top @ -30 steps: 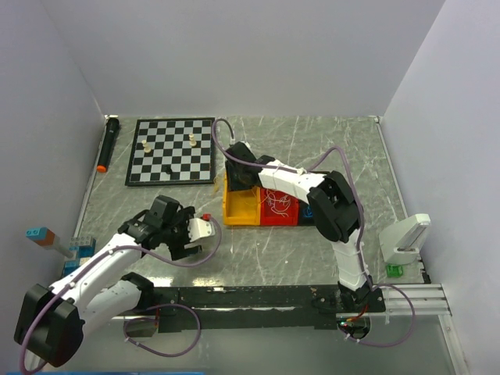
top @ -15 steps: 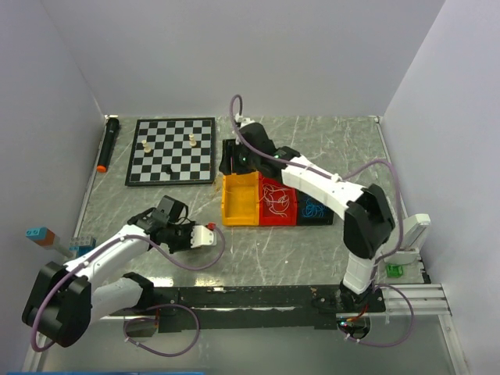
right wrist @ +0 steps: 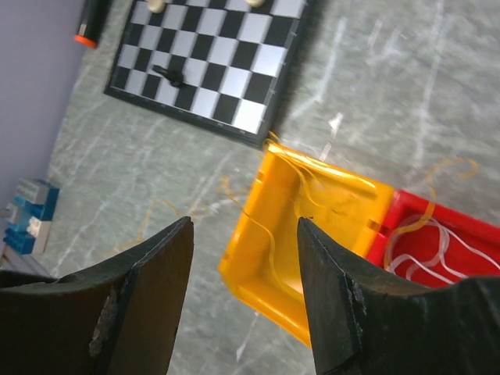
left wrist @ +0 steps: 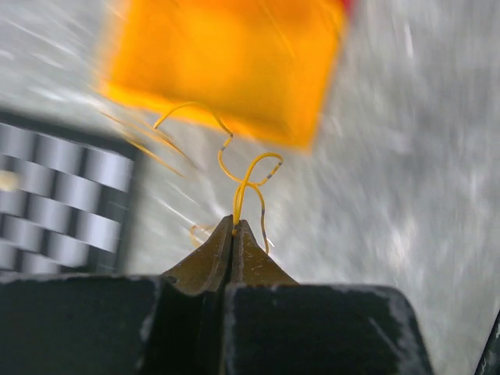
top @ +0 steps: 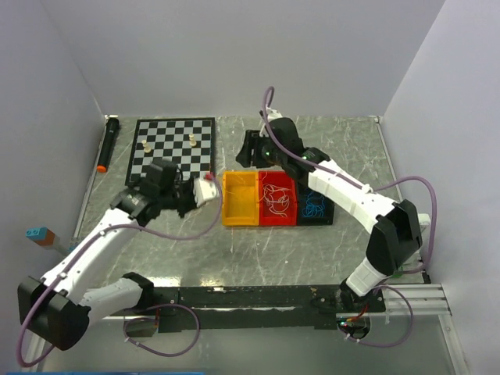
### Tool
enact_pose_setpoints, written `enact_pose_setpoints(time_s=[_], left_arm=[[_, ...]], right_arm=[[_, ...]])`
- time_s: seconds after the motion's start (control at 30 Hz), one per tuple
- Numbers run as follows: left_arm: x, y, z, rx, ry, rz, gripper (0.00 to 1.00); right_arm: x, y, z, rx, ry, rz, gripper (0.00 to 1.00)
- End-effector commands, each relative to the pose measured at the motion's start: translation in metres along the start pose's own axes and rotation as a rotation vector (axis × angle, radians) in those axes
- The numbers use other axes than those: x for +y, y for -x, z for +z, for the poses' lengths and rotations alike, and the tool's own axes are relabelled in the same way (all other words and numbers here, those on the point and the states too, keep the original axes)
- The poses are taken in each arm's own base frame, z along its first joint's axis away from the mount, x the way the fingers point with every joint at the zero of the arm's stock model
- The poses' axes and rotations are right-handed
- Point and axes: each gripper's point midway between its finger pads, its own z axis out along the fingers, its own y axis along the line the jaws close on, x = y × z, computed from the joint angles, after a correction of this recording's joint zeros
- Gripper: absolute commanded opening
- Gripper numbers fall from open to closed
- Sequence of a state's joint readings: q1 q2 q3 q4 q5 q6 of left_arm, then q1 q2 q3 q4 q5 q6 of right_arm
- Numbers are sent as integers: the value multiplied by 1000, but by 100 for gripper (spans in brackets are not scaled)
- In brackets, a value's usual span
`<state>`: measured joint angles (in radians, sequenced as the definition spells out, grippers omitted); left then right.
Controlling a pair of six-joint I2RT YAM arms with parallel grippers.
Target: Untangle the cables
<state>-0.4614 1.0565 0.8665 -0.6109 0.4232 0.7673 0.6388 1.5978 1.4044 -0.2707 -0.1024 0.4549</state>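
My left gripper (left wrist: 234,223) is shut on a thin yellow cable (left wrist: 248,176) that loops out from its tips. In the top view it (top: 206,188) hovers just left of the yellow bin (top: 241,201). That bin shows blurred ahead in the left wrist view (left wrist: 226,62). White cables (top: 275,198) lie in the red bin (top: 279,216), and blue cables (top: 315,207) lie in the dark bin beside it. My right gripper (right wrist: 244,226) is open and empty, above the far left corner of the yellow bin (right wrist: 312,266); in the top view it (top: 247,150) is just beyond the bins. A yellow strand (right wrist: 301,187) lies inside that bin.
A chessboard (top: 172,150) with a few pieces lies at the far left. A black marker with an orange tip (top: 107,144) lies along the left wall. Toy blocks (top: 43,237) sit at the left edge. A white object (top: 410,234) stands at the right.
My left gripper moved away from the table's near side and to the right, up to the yellow bin. My right arm swung right and back, off the bins.
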Motion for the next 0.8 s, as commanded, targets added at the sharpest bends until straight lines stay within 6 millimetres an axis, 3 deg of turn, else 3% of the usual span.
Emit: enact_pose_setpoints(time_s=[0.0, 0.1, 0.2, 0.43, 0.57, 0.77], left_arm=[[34, 84, -30, -201, 73, -154, 1], [56, 121, -32, -286, 106, -213, 1], [66, 147, -21, -323, 88, -228, 1], [76, 171, 23, -340, 36, -246, 1], [73, 163, 45, -318, 0, -311, 1], [55, 125, 73, -246, -19, -359, 1]], right_arm=[[-5, 24, -26, -100, 13, 48, 62], [-21, 26, -35, -151, -36, 65, 60], [-36, 26, -46, -193, -81, 97, 59], [-67, 39, -77, -302, -135, 149, 60], [-77, 41, -85, -316, -141, 170, 61], [-80, 40, -82, -312, -125, 167, 61]])
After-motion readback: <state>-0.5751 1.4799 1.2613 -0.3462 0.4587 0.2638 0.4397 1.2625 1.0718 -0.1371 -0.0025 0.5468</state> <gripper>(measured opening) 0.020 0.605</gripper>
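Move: The left hand keeps the yellow cable pinched; the yellow bin is about 12 cm ahead of it, 14 cm to its right and 13 cm below. The red bin adjoins that bin's right side, some 12 cm beyond its middle, and the chessboard's middle is roughly 29 cm ahead and 11 cm left of the left hand. From the open right hand, the yellow bin lies almost straight beneath, about 21 cm down and 3 cm to its left. Up and over in an arc goes the left hand, still pinching the yellow cable: it rises about 13 cm, then sinks half of that, sweeping some 12 cm right and 8 cm forward towards the yellow bin while the wrist swings the fingers flatter. The right hand, fingers staying open, clears off to the right above the red bin, turning clockwise about 20 degrees. ##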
